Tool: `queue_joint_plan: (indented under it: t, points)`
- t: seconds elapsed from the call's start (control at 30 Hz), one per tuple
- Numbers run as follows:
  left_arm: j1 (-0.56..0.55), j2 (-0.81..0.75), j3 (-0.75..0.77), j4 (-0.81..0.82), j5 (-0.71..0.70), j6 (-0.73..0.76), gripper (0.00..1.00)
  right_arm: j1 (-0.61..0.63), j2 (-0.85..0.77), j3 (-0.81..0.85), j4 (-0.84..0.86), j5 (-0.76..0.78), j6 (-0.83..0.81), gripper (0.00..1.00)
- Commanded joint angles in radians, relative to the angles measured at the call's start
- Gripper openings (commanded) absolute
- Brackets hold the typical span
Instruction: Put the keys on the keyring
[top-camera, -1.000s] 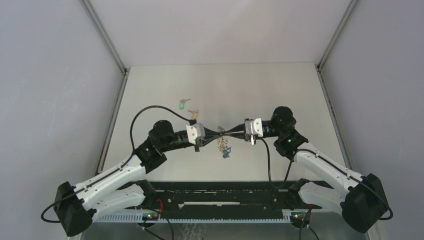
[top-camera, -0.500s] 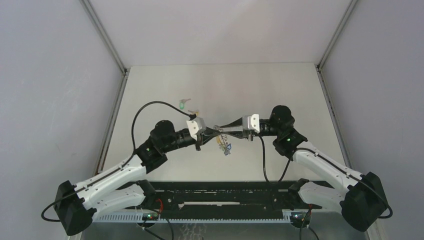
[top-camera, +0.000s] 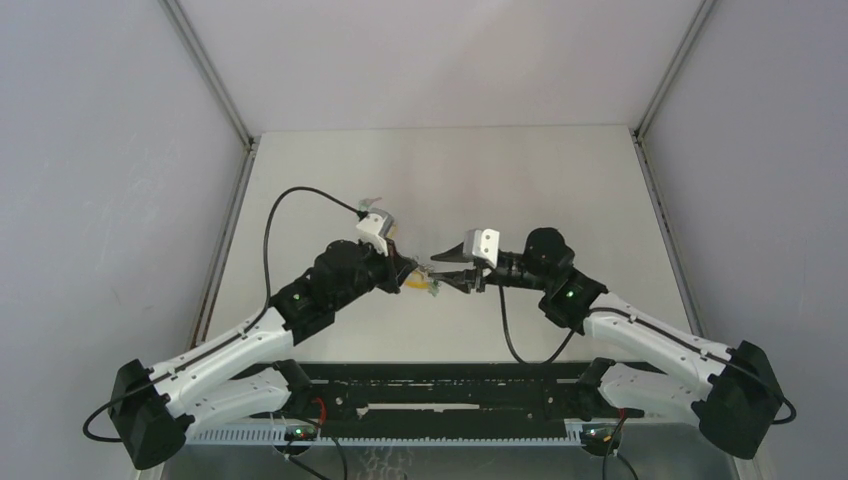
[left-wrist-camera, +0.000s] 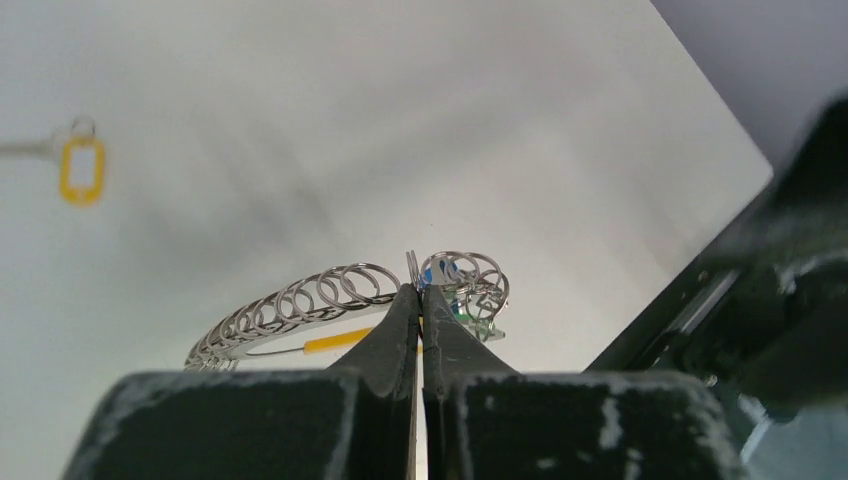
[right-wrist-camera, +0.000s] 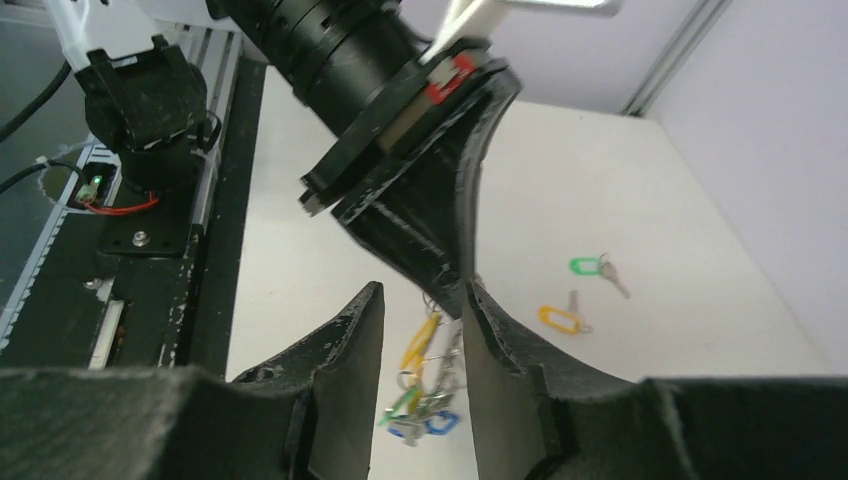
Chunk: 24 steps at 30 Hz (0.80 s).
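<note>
The keyring (left-wrist-camera: 330, 295), a chain of linked silver rings with a yellow tag (left-wrist-camera: 335, 343) and a blue tag (left-wrist-camera: 447, 270), hangs above the table from my left gripper (left-wrist-camera: 418, 290), which is shut on it. In the top view the left gripper (top-camera: 416, 270) and right gripper (top-camera: 438, 273) meet tip to tip over the table's near middle. The right gripper (right-wrist-camera: 422, 292) is open, and the keyring's bunch of tags (right-wrist-camera: 430, 385) dangles beyond its gap, untouched. Two keys lie on the table: one green-tagged (right-wrist-camera: 590, 266), one yellow-tagged (right-wrist-camera: 560, 318).
The black rail with the arm bases (top-camera: 430, 400) runs along the near edge. Grey walls (top-camera: 120, 200) close in the table's left, right and back. In the top view the left wrist's white camera mount (top-camera: 375, 225) partly covers the loose keys.
The right gripper has opened and let go of the keyring, while the left gripper has closed on it. Both grippers shifted left, and the left wrist rolled its camera mount upward.
</note>
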Motion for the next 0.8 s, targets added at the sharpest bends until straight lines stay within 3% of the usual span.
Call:
queue_joint_plan:
  t: [0.0,0.27,0.5,0.67,0.77]
  points:
    - [-0.004,-0.014,0.024,-0.038,-0.2,-0.294,0.0,0.079,0.048,-0.029,0.054,0.131,0.066,0.34]
    - [-0.004,0.076,0.209,-0.381,-0.354,-0.637,0.0,0.156,0.147,-0.087,0.199,0.258,0.022,0.34]
    - [-0.003,0.084,0.219,-0.396,-0.343,-0.809,0.0,0.183,0.247,-0.093,0.314,0.281,-0.023,0.34]
    - [-0.003,0.064,0.197,-0.354,-0.342,-0.778,0.0,0.176,0.283,-0.106,0.348,0.319,-0.053,0.34]
    - [-0.003,0.061,0.197,-0.345,-0.309,-0.706,0.0,0.115,0.253,-0.107,0.266,0.219,-0.064,0.36]
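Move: The keyring is already pinched in the left fingertips, its middle some 2 cm back, 2 cm to the right and 3 cm below that hand. From the right hand it lies about 4 cm left, 2 cm back and 7 cm below. The loose yellow key is about 18 cm ahead of the left hand and 6 cm left, the green key 23 cm ahead and 10 cm left, both some 17 cm below. The open right hand sinks about 9 cm and leftward towards the keyring the left hand swings counter-clockwise, tipping down. ##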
